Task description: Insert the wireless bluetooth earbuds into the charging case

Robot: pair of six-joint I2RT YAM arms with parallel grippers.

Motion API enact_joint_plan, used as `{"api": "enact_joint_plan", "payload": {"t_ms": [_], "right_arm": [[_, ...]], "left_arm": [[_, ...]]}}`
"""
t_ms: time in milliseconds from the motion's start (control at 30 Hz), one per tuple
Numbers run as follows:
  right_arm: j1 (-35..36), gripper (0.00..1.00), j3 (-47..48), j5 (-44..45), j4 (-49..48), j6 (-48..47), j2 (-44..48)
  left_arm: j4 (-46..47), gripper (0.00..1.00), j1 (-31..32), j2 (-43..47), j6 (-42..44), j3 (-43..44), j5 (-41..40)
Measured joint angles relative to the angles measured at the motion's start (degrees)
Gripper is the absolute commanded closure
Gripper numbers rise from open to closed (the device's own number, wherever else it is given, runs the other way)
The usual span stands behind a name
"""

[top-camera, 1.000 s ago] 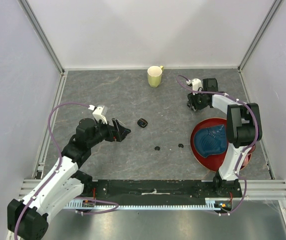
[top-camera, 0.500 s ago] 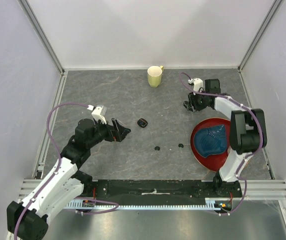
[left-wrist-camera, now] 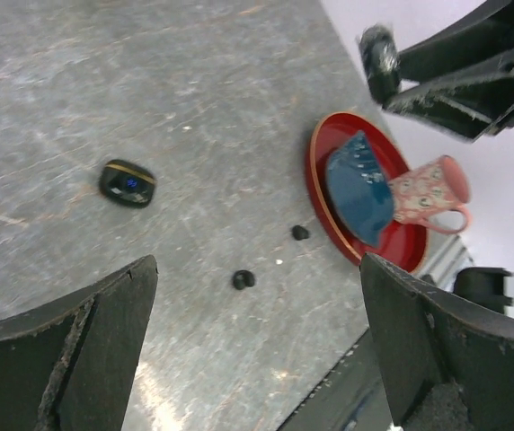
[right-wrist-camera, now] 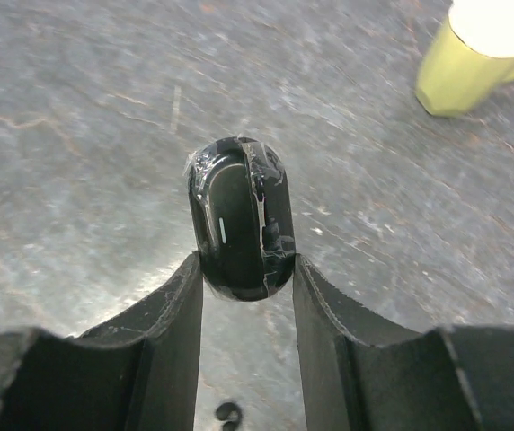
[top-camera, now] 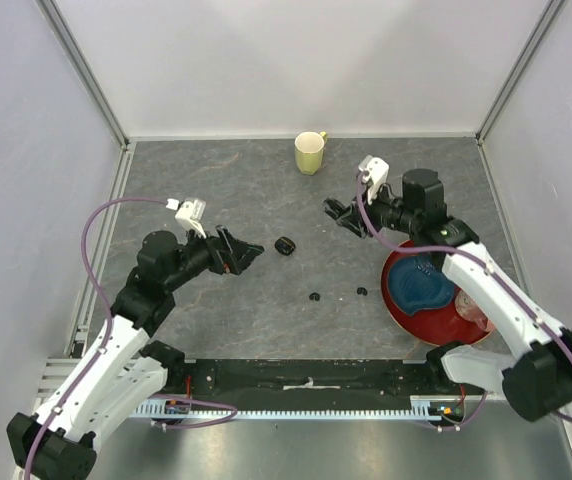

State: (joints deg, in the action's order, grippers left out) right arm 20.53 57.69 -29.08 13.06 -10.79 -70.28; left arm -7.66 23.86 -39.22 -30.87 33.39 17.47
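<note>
The glossy black oval charging case [right-wrist-camera: 239,215] is clamped between my right gripper's [right-wrist-camera: 246,269] fingers and held above the table. In the top view this gripper [top-camera: 338,212] hovers right of centre. Two tiny black curled earbuds [top-camera: 315,296] [top-camera: 362,291] lie on the grey table in front of it; the left wrist view shows them too [left-wrist-camera: 243,279] [left-wrist-camera: 300,233]. One earbud [right-wrist-camera: 228,413] shows below the right jaws. A second small black pod with a blue spot [top-camera: 285,245] [left-wrist-camera: 128,182] lies near my left gripper [top-camera: 246,255] [left-wrist-camera: 259,305], which is open and holds nothing.
A yellow-green mug [top-camera: 310,152] stands at the back centre. A red plate [top-camera: 388,285] at the right holds a blue crumpled item [top-camera: 421,280] and a pink mug [left-wrist-camera: 428,189]. White walls close the table on three sides.
My right gripper closed on the case at the back right, then rose and swung left toward the middle with it. The left gripper opened a little wider and shifted slightly.
</note>
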Motion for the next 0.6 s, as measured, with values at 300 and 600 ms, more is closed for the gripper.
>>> {"api": "enact_joint_plan", "payload": {"t_ms": [300, 600], "right_arm": [[9.66, 0.96, -1.55, -0.37, 1.68, 2.62, 10.34], [17.09, 0.96, -1.55, 3.8, 5.49, 1.99, 9.38]], "left_arm": [[6.64, 0.0, 0.0, -7.1, -4.76, 4.72, 9.94], [11.39, 0.0, 1.6, -13.35, -8.07, 6.34, 14.62]]}}
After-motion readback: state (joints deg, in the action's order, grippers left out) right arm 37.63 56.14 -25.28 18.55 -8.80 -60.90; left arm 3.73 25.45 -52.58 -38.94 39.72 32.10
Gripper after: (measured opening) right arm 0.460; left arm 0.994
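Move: The dark case pinched in the right fingers, which the left hand goes for, lies about 21 cm to that hand's right, some 7 cm ahead and roughly level with it. From the right hand, the open left gripper is thus some 21 cm to its left and 7 cm back. On the table about 21 cm below both hands, the blue-lit case stands 5 cm ahead and 14 cm left of the right hand, the nearer earbud 8 cm back and 6 cm left. The dark case, still pinched in the right fingers, is brought back about 10 cm and left 6 cm towards the open left gripper, rising some 4 cm and then sinking about half of that. The empty left hand comes to meet it, 5 to 6 cm right and 3 to 4 cm up, fingers staying wide open. Left turns clockwise, right counter-clockwise, each nearly 15 degrees. ##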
